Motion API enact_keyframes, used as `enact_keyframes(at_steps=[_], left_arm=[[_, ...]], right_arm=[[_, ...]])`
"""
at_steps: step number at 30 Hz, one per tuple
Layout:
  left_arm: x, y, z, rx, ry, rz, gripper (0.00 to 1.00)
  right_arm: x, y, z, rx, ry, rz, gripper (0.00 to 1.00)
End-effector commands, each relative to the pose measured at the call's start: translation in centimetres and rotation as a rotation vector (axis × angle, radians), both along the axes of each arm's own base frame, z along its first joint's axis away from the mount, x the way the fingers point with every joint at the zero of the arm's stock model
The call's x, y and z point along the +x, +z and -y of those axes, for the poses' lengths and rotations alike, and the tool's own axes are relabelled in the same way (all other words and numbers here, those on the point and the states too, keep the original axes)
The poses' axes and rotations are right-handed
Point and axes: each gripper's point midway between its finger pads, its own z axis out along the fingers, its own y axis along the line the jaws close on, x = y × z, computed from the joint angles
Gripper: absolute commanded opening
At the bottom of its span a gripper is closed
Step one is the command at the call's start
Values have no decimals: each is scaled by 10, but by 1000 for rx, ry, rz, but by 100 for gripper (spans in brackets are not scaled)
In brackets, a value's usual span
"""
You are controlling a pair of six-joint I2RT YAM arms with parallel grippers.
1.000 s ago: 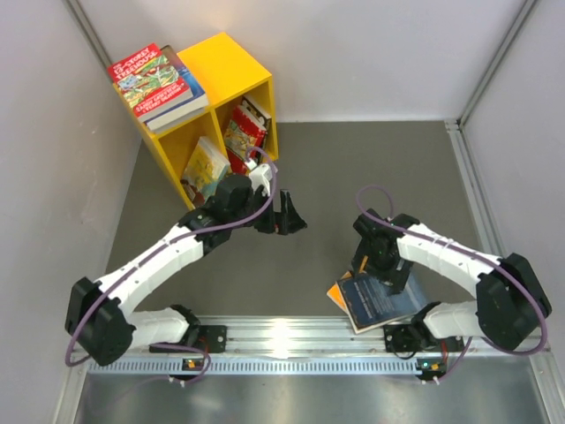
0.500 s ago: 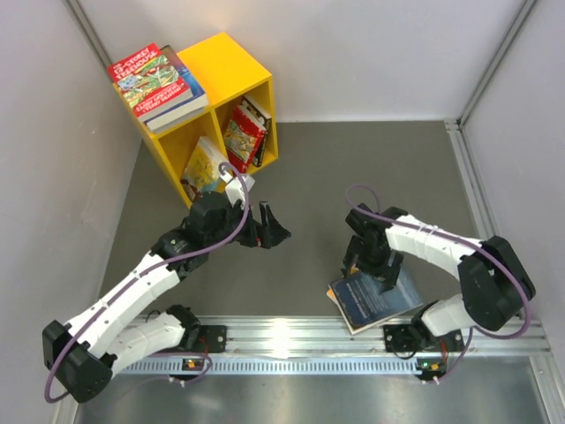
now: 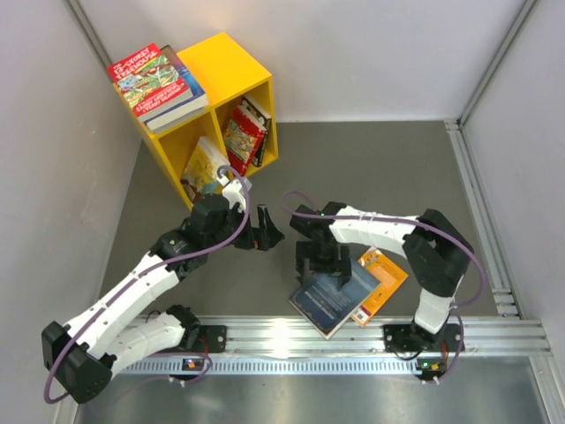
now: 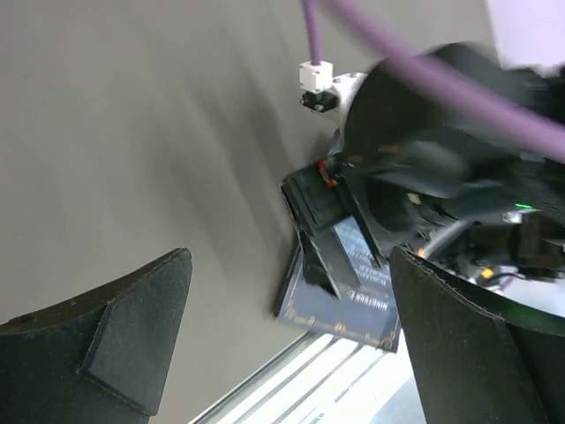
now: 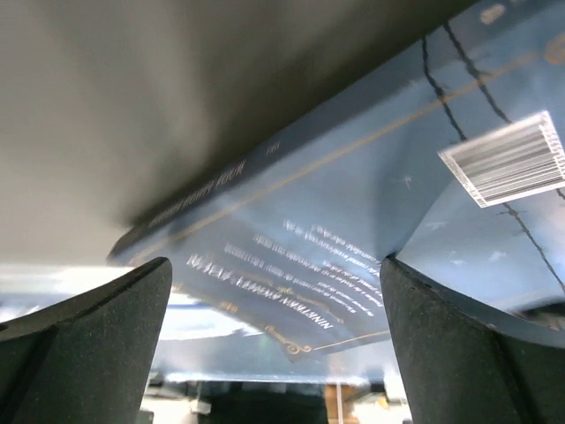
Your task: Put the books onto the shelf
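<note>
The yellow shelf (image 3: 231, 66) stands at the far left. A stack of books (image 3: 156, 82) lies on top of it, and more books stand in its left (image 3: 205, 166) and right (image 3: 244, 132) compartments. A dark blue book (image 3: 334, 302) lies flat near the front rail, partly over an orange book (image 3: 384, 278). My right gripper (image 3: 325, 267) is open, its fingers spread over the dark blue book (image 5: 335, 221) and its far edge. My left gripper (image 3: 267, 237) hangs open and empty just left of it. The left wrist view shows the same blue book (image 4: 353, 305) between its fingers (image 4: 132, 327).
White walls close in the grey table on the left, back and right. An aluminium rail (image 3: 282, 336) runs along the near edge, right beside the blue book. The two arms are close together at mid-table.
My right gripper swung left and the dark blue book slid left with it, uncovering the orange book. My left arm drew back from the shelf, then held still.
</note>
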Motion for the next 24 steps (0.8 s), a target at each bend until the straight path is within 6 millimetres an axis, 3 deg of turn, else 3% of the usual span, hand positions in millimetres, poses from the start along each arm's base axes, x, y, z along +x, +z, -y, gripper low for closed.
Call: enact_keyframes(at_steps=[1, 2, 3, 4, 5, 6, 7, 8, 9, 10, 13, 14, 18, 24], left_arm=[[6, 22, -9, 10, 35, 79, 99], [7, 22, -10, 14, 41, 82, 99], [8, 21, -11, 18, 49, 84, 99], [8, 21, -13, 16, 56, 87, 99], [8, 20, -12, 13, 58, 86, 99], [7, 16, -11, 11, 51, 76, 99], [8, 17, -8, -6, 45, 81, 99], [5, 15, -3, -18, 18, 69, 99], [6, 9, 2, -25, 1, 59, 99], [6, 4, 6, -28, -15, 41, 99], [2, -22, 19, -16, -72, -59, 99], [3, -27, 23, -16, -81, -73, 99], [3, -64, 34, 29, -128, -182, 99], [2, -99, 46, 42, -172, -265, 99]], right_arm=[[107, 66, -195, 856, 81, 531, 100], [108, 76, -193, 865, 88, 553, 100], [108, 105, -188, 899, 96, 601, 100], [109, 111, -178, 887, 103, 629, 100], [110, 128, -158, 850, 80, 672, 100], [109, 125, -143, 815, 73, 686, 100], [114, 141, -117, 779, 30, 736, 100], [115, 140, -99, 734, 3, 745, 100], [126, 129, -69, 638, -76, 775, 100], [116, 125, -44, 574, -102, 748, 100], [107, 100, 2, 436, -152, 709, 100], [101, 97, 10, 420, -155, 702, 100], [67, 49, 39, 303, -206, 562, 100], [47, 18, 67, 220, -304, 516, 100]])
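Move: The blue book lies just under the open right gripper, its middle about 3 cm to the right, 2 cm back and 3 cm down, with one fingertip already on its cover. From that hand, the orange book's middle is some 12 cm to the right and 1 cm back, at the same level. From the left gripper, the blue book is about 14 cm right, 10 cm back and 19 cm below. Slide the blue book left with the open right fingertip, then come off the cover as you sweep left and forward about 11 cm, rising and tilting the fingers forward; swing back right and lower towards the orange book. Hold the left gripper nearly still at first, then lower it about 10 cm towards the blue book, easing right and tipping its open fingers some 20 degrees farther down. ##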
